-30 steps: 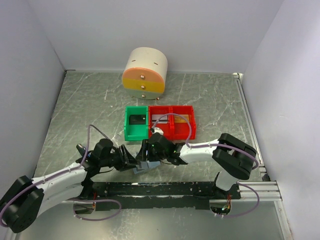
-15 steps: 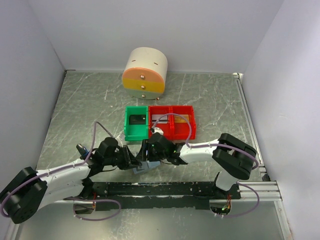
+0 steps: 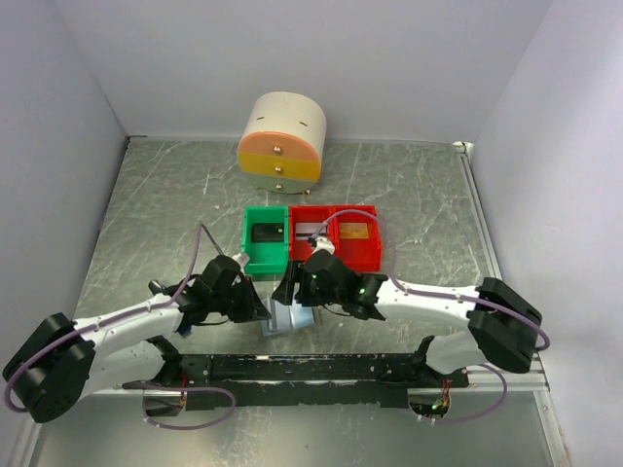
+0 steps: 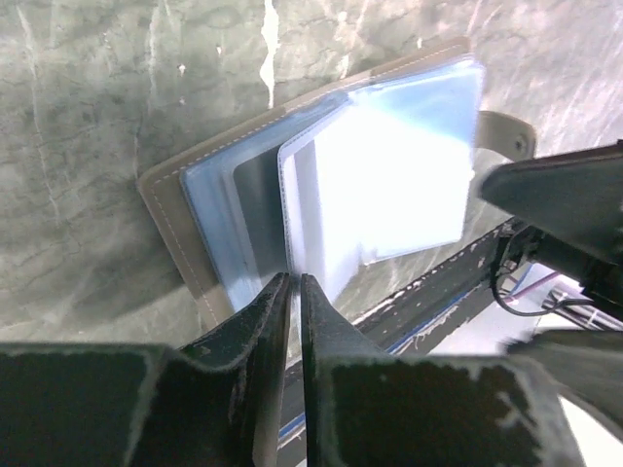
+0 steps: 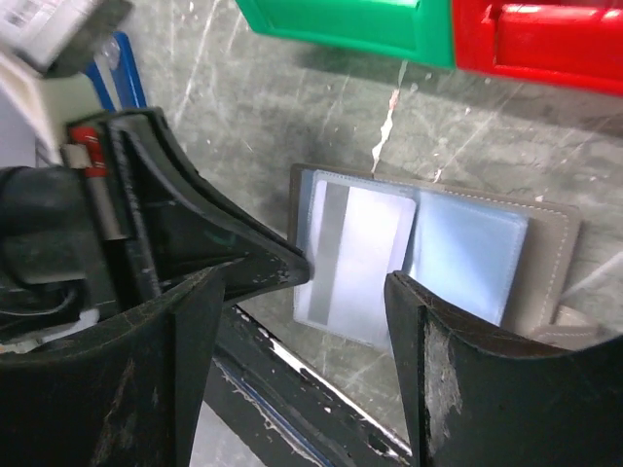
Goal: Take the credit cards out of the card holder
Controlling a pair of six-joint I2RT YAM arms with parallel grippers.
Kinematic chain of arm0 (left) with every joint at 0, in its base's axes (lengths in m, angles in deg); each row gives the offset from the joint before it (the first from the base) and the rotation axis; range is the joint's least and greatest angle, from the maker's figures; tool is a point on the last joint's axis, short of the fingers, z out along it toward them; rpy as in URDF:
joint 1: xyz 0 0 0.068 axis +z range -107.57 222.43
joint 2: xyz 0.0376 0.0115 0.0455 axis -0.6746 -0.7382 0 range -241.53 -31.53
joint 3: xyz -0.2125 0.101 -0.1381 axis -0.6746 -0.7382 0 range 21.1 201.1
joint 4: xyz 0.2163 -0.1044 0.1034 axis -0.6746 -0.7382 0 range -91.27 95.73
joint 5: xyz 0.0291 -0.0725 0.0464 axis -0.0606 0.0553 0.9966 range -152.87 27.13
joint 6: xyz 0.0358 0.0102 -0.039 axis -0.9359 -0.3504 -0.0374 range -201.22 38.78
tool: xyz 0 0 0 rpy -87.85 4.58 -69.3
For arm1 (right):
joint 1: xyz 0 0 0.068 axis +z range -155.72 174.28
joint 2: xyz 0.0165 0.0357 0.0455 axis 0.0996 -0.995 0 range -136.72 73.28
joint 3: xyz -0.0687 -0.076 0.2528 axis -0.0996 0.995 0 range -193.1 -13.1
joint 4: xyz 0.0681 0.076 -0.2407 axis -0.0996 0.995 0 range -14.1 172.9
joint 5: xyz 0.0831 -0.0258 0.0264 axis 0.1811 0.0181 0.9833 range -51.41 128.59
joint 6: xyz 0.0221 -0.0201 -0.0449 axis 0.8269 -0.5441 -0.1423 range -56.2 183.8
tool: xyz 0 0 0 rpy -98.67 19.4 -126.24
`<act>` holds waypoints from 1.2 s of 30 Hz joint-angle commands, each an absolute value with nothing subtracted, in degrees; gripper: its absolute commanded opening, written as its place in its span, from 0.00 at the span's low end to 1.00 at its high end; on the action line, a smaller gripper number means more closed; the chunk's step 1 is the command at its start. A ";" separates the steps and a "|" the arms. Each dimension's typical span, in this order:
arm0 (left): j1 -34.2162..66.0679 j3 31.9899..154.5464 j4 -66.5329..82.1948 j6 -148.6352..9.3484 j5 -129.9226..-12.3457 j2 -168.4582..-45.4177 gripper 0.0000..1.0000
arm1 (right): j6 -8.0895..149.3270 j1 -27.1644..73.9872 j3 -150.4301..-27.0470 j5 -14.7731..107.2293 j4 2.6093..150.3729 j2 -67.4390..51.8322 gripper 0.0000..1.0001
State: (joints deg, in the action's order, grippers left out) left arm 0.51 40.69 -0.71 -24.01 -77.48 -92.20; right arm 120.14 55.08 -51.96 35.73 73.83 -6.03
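Observation:
The card holder [image 4: 185,229] lies open on the table, grey-brown with pale blue pockets, also seen as card holder [image 5: 545,243] and card holder [image 3: 282,323]. A pale inner leaf [image 5: 355,258] with a grey stripe is lifted like a page. My left gripper [image 4: 295,284] comes in from the left, its jaws nearly together on that leaf's thin edge [image 4: 289,243]. My right gripper [image 5: 311,311] hovers just above the holder, open, with nothing between its fingers [image 5: 438,360]. In the top view the left gripper [image 3: 261,309] and right gripper [image 3: 295,290] crowd over the holder.
A green bin [image 3: 266,239] and two joined red bins [image 3: 336,236], with cards inside, stand just behind the holder. A round cream and orange drawer unit [image 3: 281,142] is at the back. A black rail [image 3: 292,368] runs along the near edge.
My left gripper has stayed at the holder and its jaws have closed on the holder's inner leaf's edge. My right gripper has opened wider and its arm has risen.

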 commanded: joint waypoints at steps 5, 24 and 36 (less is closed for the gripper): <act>0.22 43.36 5.21 -26.86 -83.24 -97.45 0.25 | 121.45 53.59 -47.88 30.93 79.09 1.54 0.68; -2.11 48.72 13.85 -25.08 -85.98 -102.65 0.37 | 124.29 49.79 -40.92 29.30 81.74 10.31 0.69; -8.90 52.00 21.50 -23.16 -86.86 -114.69 0.62 | 125.54 45.07 -35.81 32.96 80.42 17.69 0.69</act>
State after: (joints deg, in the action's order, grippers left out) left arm -7.35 52.21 15.62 -24.36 -84.74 -113.79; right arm 124.49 45.79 -36.94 32.46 80.93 15.02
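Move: The left fingertips are at the raised clear pocket page of the card holder. The holder's right half, where this page goes, lies about 7 cm to their right, level ahead and some 3 cm lower. The dark-card pocket is almost beneath them. The green tray sits about 16 cm ahead, the middle red tray 17 cm ahead and 10 cm right. From the right hand, the holder's right half is roughly 3 cm back, 4 cm right and 7 cm down. Swing the pinched pocket page over to the right with the left gripper: dip about a centimetre, then arc up and across some 9 cm, opening the fingers to let go of it and sinking again over the right half. Meanwhile draw the open right gripper about 10 cm right, clear of the page. ##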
